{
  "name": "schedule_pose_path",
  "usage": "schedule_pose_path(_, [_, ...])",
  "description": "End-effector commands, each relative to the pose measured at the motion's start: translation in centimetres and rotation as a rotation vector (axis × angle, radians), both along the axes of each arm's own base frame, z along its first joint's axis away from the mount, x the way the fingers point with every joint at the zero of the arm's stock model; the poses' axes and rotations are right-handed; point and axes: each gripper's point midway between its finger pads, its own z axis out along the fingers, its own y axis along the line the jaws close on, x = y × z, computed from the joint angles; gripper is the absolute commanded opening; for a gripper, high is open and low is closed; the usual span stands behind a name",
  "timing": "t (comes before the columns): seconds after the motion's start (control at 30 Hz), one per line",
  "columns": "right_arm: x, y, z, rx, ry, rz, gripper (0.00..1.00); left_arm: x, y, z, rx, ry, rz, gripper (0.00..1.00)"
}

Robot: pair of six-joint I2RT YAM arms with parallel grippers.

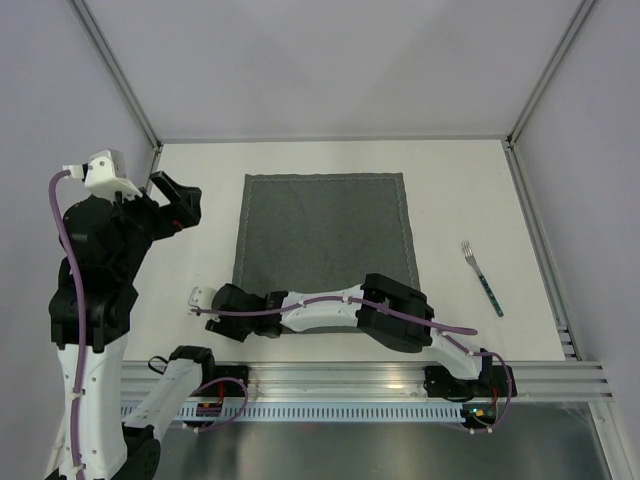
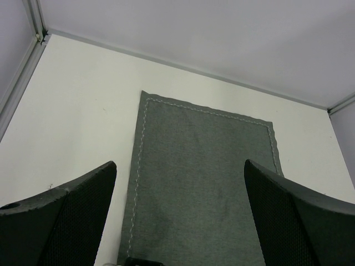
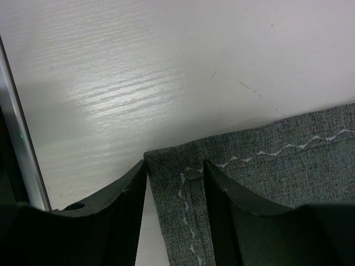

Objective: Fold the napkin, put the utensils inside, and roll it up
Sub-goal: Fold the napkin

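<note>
The dark grey napkin lies flat in the middle of the table, its pale stitched hem showing. The fork, with a teal handle, lies on the table to its right, tines pointing away. My right arm reaches left along the napkin's near edge. Its gripper is at the near left corner. In the right wrist view that gripper stands open with the napkin corner between the fingers, and a gap shows beside the left finger. My left gripper hangs open, raised left of the napkin, holding nothing.
Metal rails and grey walls border the white table on the left, right and back. An aluminium rail runs along the near edge by the arm bases. Bare table lies between the napkin and the fork.
</note>
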Motion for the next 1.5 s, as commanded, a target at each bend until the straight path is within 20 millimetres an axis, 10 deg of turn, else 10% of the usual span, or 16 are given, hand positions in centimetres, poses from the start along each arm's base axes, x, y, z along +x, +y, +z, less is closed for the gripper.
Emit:
schedule_pose_path(0.0, [-0.7,-1.6,-3.4,-0.082,0.012,0.000,0.50,0.0,0.4,-0.3,0.041,0.001,0.001,1.00])
schedule_pose_path(0.4, [-1.7,-2.0,-4.0,-0.096,0.061,0.038,0.26,0.1,0.3,-0.7,0.041,0.007,0.000,1.00])
schedule_pose_path(0.7, [-1.2,-1.2,-0.4,-0.044,0.054,0.042,0.01,0.1,0.3,-0.7,0.037,0.006,0.002,1.00])
schedule_pose_path(1.47, [0.0,0.8,9.5,0.115,0.047,0.026,0.00,0.5,0.5,-0.9,0.045,0.007,0.012,1.00])
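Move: The napkin's near-left corner lies just off my half-open right fingertips, about 1 cm back and 1 cm to the left, roughly 1 cm below. From my right hand the far-left corner is some 42 cm straight ahead, and the near-right corner about 43 cm to the right and 1 cm back. My left hand hangs high: the near-left corner is about 9 cm back from it, 2 cm right and 40 cm below. I ease my right hand about 1 cm back and slightly left, low at the table, while I close the half-open fingers until they pinch the napkin's near-left corner. With them shut I draw roughly 1.5 cm to the right, then lift almost straight up about 5 cm, keeping the pinch as the hand drifts a little forward and back to the left. ##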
